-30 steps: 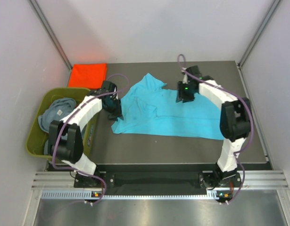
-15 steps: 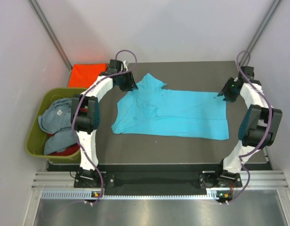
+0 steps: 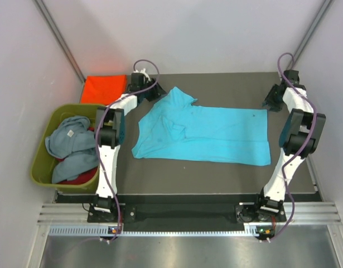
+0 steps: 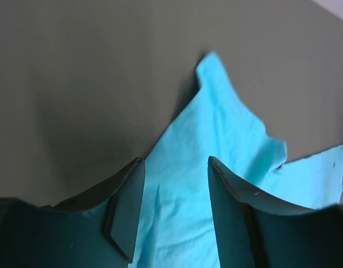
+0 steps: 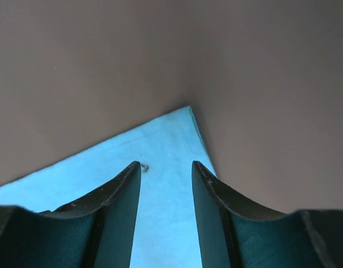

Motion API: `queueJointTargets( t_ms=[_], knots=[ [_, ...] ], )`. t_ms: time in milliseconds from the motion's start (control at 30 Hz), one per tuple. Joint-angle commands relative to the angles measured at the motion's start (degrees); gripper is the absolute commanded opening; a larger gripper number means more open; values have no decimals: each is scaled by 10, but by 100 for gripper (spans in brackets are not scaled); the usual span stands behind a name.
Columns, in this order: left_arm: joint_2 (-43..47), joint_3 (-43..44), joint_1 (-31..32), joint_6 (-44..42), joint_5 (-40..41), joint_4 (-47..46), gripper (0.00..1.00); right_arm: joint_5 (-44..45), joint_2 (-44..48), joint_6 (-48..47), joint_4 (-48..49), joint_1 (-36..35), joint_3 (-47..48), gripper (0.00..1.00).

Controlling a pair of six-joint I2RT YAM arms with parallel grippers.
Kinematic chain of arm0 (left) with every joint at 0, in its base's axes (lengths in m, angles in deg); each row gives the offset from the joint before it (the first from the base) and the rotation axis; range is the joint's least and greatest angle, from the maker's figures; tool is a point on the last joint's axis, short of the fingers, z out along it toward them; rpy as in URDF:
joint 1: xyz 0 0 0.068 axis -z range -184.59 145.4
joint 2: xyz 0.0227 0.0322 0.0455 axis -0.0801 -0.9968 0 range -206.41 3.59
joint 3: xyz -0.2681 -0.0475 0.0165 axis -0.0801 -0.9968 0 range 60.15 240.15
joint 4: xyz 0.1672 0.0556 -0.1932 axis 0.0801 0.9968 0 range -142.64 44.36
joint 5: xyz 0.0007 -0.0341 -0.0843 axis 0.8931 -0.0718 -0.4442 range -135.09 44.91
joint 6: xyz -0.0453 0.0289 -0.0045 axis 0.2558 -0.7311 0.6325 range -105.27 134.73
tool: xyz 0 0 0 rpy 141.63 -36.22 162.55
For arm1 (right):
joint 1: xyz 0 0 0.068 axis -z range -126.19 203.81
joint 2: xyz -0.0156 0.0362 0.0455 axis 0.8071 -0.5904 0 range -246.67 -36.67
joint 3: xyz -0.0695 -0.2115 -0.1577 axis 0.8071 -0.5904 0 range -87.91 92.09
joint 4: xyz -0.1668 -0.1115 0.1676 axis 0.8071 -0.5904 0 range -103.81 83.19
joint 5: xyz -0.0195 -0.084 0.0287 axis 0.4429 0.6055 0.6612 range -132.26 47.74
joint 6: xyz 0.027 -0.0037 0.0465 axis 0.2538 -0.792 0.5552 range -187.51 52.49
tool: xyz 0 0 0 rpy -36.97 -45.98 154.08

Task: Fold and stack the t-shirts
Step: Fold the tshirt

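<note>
A turquoise t-shirt (image 3: 216, 134) lies spread flat across the dark table (image 3: 216, 181). My left gripper (image 3: 155, 92) is over its far left sleeve. In the left wrist view the left gripper (image 4: 175, 162) is open, and the turquoise cloth (image 4: 216, 139) shows in the gap. My right gripper (image 3: 270, 104) hovers at the shirt's far right corner. The right wrist view shows this gripper (image 5: 165, 164) open above the corner cloth (image 5: 165, 142). An orange-red t-shirt (image 3: 104, 88) lies folded at the far left. Grey-blue (image 3: 68, 137) and red (image 3: 77, 181) t-shirts sit in the tub.
The olive-green plastic tub (image 3: 76, 106) stands off the table's left edge, beside the left arm. White walls close in the cell on both sides and at the back. Bare table runs along the near side of the turquoise shirt.
Both arms swung out from over the shirt to its far corners. The left jaws have opened wider.
</note>
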Motion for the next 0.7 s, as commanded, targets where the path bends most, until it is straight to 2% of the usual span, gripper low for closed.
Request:
queueJointTargets(
  t_ms=[0,167,300,667],
  knots=[
    [-18,67,11,-29,19,-68,54,19,-13,-32,5,-1,49,43],
    [-57,130,19,-74,28,-37,54,4,-22,-34,15,2,42,43],
    [-72,136,19,-83,32,-45,53,-3,-25,-33,22,5,34,43],
    [-133,193,21,-42,4,-41,53,-33,-31,-34,30,17,23,43]
  ],
)
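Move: The t-shirt's sleeve tip lies about 6 cm ahead of the open left hand, 7 cm to its right and 4 cm below. A small fold sits some 17 cm to that hand's right and 1 cm back; the orange cloth is about 28 cm to its left and 2 cm ahead. From the right hand the sleeve tip is some 46 cm left and 8 cm ahead, the shirt's hem corner about 1 cm left and level, 4 cm below. The open left hand arcs 5 cm forward and 3 right towards the sleeve tip, tilting up about 10 degrees. ##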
